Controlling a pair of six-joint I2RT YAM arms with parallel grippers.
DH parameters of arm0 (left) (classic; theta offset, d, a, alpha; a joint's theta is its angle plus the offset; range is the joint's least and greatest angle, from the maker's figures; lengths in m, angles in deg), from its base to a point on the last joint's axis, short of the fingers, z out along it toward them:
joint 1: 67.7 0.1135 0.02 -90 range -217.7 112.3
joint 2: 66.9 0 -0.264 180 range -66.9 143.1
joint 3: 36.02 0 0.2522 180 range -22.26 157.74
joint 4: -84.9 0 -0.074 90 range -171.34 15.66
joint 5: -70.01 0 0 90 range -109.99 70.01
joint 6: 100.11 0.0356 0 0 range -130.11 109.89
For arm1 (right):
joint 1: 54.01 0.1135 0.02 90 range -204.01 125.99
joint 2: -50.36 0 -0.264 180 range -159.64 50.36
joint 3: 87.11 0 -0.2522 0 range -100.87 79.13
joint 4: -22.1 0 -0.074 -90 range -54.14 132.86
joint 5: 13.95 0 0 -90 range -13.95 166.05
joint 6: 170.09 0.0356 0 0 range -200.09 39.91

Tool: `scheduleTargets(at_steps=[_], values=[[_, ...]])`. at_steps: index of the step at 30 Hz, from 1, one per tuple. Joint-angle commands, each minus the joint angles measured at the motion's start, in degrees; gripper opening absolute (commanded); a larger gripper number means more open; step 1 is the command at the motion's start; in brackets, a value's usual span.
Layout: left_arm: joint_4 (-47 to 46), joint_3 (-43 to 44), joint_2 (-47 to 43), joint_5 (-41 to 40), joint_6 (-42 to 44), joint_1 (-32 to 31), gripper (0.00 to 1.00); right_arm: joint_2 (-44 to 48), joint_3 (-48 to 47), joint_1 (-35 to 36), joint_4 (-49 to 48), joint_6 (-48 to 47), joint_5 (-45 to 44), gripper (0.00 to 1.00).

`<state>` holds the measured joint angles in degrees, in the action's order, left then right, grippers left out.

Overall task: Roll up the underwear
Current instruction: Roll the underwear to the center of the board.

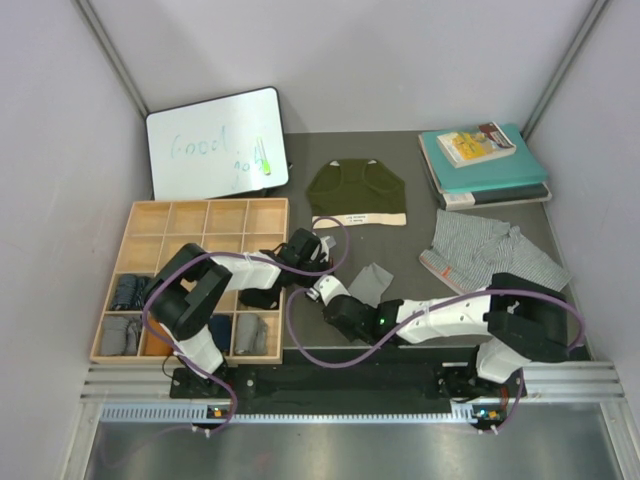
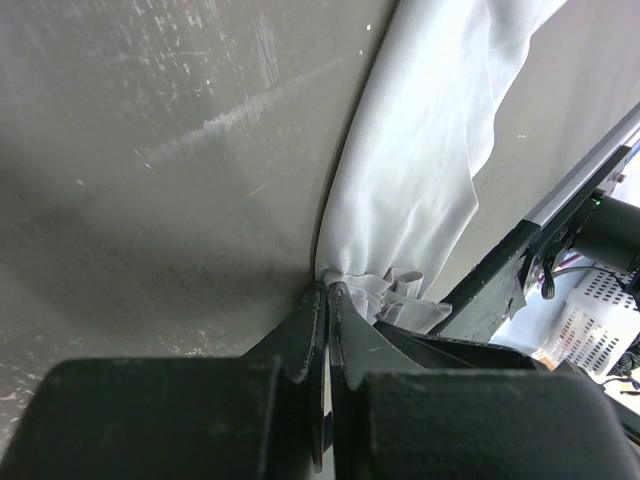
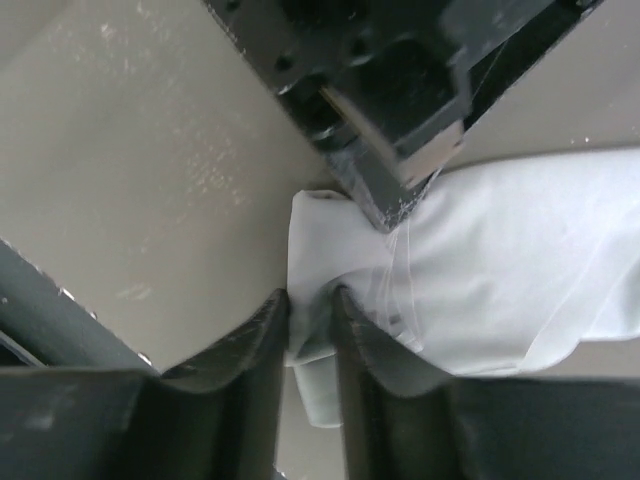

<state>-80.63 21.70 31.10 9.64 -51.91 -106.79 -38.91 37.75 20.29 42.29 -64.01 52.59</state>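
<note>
The plain light grey underwear [image 1: 373, 284] lies crumpled on the dark mat between my two grippers. My left gripper [image 2: 330, 287] is shut on a bunched corner of it [image 2: 420, 180], low against the mat. My right gripper [image 3: 312, 300] comes from the other side, and its jaws are closing on a fold of the same cloth [image 3: 480, 270] right beside the left gripper [image 3: 392, 212]. In the top view the two grippers meet at the garment's left edge: left [image 1: 325, 256], right [image 1: 322, 290]. The olive green underwear [image 1: 357, 192] lies flat further back. The patterned underwear [image 1: 490, 250] lies rumpled at the right.
A wooden compartment tray [image 1: 205, 225] stands at the left, with rolled cloth items [image 1: 250, 335] in its near cells. A whiteboard [image 1: 215, 143] leans at the back left. Teal books [image 1: 490, 165] are stacked at the back right. White walls close in the sides.
</note>
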Motion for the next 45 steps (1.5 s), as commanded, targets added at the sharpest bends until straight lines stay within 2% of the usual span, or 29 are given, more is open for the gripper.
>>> scheduleTargets(at_steps=[1,7,10,12,16,18,24,32,34,38,45], values=[[2.2,0.7,-1.2,-0.4,1.8,0.2,0.0,-4.4,1.2,-1.4,5.1,0.5,6.5,0.21],[1.6,0.2,-2.3,-0.3,1.7,0.2,0.0,-6.7,1.2,-1.9,6.0,1.8,9.9,0.01],[0.8,-0.3,-3.2,-0.2,1.5,0.3,0.0,-6.1,1.0,-2.3,6.4,2.3,11.9,0.0],[0.8,-0.4,-4.0,-0.4,1.4,0.8,0.09,-4.7,1.1,-3.5,5.7,2.6,15.3,0.0],[1.0,-1.2,-7.3,-1.9,1.5,2.8,0.33,1.1,2.9,-7.4,3.1,4.0,22.0,0.0],[1.7,-1.9,-8.6,-2.6,1.7,3.5,0.41,2.7,4.1,-9.8,1.4,4.2,26.9,0.0],[1.1,-4.6,-13.0,-5.0,3.1,4.4,0.43,4.5,6.1,-19.4,-3.4,5.1,42.2,0.0],[-13.3,-9.9,-18.4,-0.2,4.8,4.3,0.43,1.6,3.6,-28.9,-3.9,4.7,58.3,0.0],[-15.5,-10.3,-18.8,1.7,5.3,4.2,0.47,0.3,2.4,-30.5,-3.5,4.7,60.7,0.0],[-20.9,-11.3,-17.8,4.9,6.6,4.2,0.54,-2.4,0.3,-35.1,-2.8,4.2,67.9,0.0],[-35.3,-13.6,-11.3,10.3,3.3,3.0,0.59,-6.0,-4.7,-40.5,1.5,1.9,73.7,0.0]])
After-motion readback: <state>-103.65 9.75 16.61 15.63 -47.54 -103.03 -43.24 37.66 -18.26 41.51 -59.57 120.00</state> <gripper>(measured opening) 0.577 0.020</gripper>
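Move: The left hand, shut, still holds the rolled left end of the grey underwear; the underwear's middle lies about 7 cm to its right and 2 cm back. The right hand straddles the same end with parted fingers, the underwear's middle some 2 cm ahead and 6 cm right, and the left fingertips about 3 cm ahead and 1 cm right. From the left hand, the green top is about 20 cm ahead and 5 cm right, the black cloth 17 cm left and 3 cm back. Closing almost in place, the right fingers pinch the rolled end; then that wrist swings round by over 50 degrees, so that the fingers point left and down instead of forward-left, and finally eases a little forward, right and up. The left fingers open and let go, and that hand rises about 7 cm clear of the cloth, first swinging slightly forward-left, then back rightward as it tilts flatter. ##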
